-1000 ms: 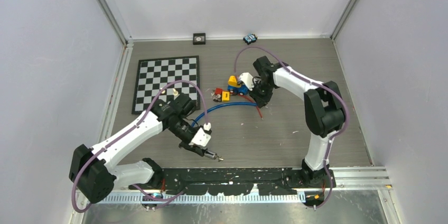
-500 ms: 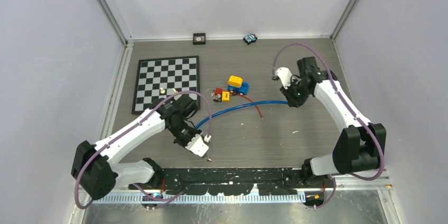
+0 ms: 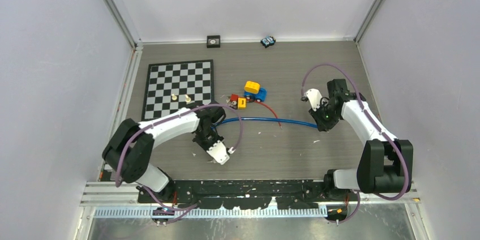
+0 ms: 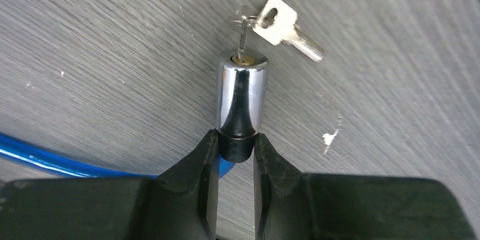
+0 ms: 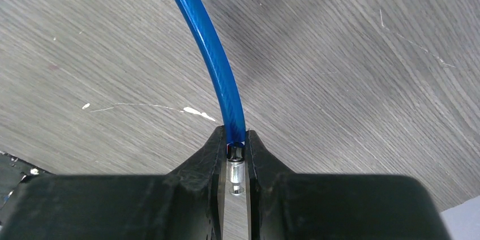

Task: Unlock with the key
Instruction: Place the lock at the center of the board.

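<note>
The lock is a chrome cylinder (image 4: 242, 95) on a blue cable (image 3: 266, 119). My left gripper (image 4: 236, 145) is shut on the cylinder's black neck, low over the table near the front edge (image 3: 222, 158). One key (image 4: 243, 33) stands in the keyhole at the cylinder's tip. A second key (image 4: 281, 24) hangs from its ring and rests on the table. My right gripper (image 5: 235, 148) is shut on the cable's (image 5: 209, 53) other end, whose bare metal pin (image 5: 235, 173) shows between the fingers, apart from the cylinder. In the top view this gripper (image 3: 324, 124) is at the right, with the cable stretched between the two arms.
A chessboard (image 3: 180, 89) with two small pieces (image 3: 174, 98) lies at the back left. Yellow, blue and red toy blocks (image 3: 253, 90) sit at the centre back, with a thin red cord (image 3: 273, 112) beside them. A black square (image 3: 213, 40) and a toy car (image 3: 268, 41) rest against the back wall.
The right gripper has swung from beside the toy blocks out to the right, drawing the cable end with it. The left arm folded in and turned; the cable now runs nearly straight.
</note>
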`<state>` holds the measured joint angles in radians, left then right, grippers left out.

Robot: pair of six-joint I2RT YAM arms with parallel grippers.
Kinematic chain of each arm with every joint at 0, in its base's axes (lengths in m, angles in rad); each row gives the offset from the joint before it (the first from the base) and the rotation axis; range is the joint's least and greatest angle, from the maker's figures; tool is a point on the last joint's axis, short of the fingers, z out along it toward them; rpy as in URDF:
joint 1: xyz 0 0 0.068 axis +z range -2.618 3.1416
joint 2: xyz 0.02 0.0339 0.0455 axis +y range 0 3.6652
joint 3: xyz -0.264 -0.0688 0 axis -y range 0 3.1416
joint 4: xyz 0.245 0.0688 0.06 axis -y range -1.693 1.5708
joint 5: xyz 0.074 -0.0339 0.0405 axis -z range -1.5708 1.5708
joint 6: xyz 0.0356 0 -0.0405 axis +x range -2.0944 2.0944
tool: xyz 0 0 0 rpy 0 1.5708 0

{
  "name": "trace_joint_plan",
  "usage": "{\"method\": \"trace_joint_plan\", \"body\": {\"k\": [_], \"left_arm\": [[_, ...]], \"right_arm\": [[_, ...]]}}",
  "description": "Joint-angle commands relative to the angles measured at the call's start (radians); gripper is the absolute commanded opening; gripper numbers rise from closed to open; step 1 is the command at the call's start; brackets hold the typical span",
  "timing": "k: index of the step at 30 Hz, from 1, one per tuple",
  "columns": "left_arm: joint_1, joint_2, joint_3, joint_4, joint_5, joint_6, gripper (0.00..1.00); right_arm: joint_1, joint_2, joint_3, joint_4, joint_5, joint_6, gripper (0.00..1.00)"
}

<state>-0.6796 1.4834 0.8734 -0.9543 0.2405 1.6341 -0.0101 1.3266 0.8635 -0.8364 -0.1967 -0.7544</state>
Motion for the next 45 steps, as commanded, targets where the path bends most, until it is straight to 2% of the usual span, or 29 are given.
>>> {"method": "trace_joint_plan", "body": {"k": [1, 9, 16, 24, 28, 31, 34, 37, 40, 42, 45], "left_arm": [[0.008, 0.068, 0.012, 0.056, -0.156, -0.027, 0.18], [0.008, 0.146, 0.019, 0.139, -0.209, -0.071, 0.34], [0.008, 0.118, 0.016, 0.168, -0.207, -0.093, 0.57], [0.008, -0.002, -0.005, 0.138, -0.204, -0.116, 0.69], [0.009, -0.089, -0.019, 0.106, -0.173, -0.124, 0.72], [0.009, -0.147, -0.046, 0.108, -0.169, -0.124, 0.82], [0.009, -0.198, -0.078, 0.145, -0.165, -0.142, 0.87], [0.013, -0.248, -0.087, 0.195, -0.159, -0.208, 0.89], [0.040, -0.320, -0.089, 0.256, -0.121, -0.290, 0.94], [0.062, -0.373, -0.093, 0.311, -0.085, -0.367, 0.99], [0.096, -0.448, -0.108, 0.409, -0.047, -0.508, 1.00]], "right_arm": [[-0.014, -0.005, -0.013, 0.104, 0.077, 0.032, 0.10], [-0.014, 0.024, -0.027, 0.127, 0.113, 0.029, 0.19], [-0.016, -0.013, -0.038, 0.093, 0.137, -0.007, 0.22], [-0.018, -0.070, -0.069, 0.020, 0.087, -0.036, 0.32], [-0.018, -0.094, -0.090, -0.024, 0.039, -0.050, 0.37], [-0.018, -0.123, -0.086, -0.053, 0.012, -0.047, 0.40], [-0.018, -0.156, -0.054, -0.087, -0.030, -0.025, 0.43], [-0.016, -0.185, 0.005, -0.125, -0.094, 0.012, 0.54], [-0.013, -0.203, 0.065, -0.139, -0.157, 0.054, 0.60], [-0.009, -0.207, 0.098, -0.124, -0.195, 0.106, 0.64], [-0.005, -0.196, 0.147, -0.072, -0.221, 0.214, 0.73]]}}
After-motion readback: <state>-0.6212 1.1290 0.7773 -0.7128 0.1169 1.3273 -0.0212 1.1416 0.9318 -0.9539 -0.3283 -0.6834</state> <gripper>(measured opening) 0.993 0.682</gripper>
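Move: The left hand holds the lock by its black collar; its set-down spot is about 4 cm ahead, 2 cm below. The lock's keys lie some 8 cm back and 2 cm right of this hand, the red toy 15 cm ahead and 11 cm right, the chessboard's middle 19 cm ahead and 10 cm left. The right hand pinches the blue cable's free end, with its table spot 1 cm ahead, 1 cm right and 3 cm below; the red cable is about 7 cm ahead and 20 cm left. Forward about 4 cm and slightly down, the left hand carries the lock onto the table, opens wide, then rises some 8 cm off it, its wrist tilting up and turning counter-clockwise. The right hand eases a little forward, right and down, opens from the cable end, draws back some 5 cm, then lifts about 7 cm and swings forward and left. ##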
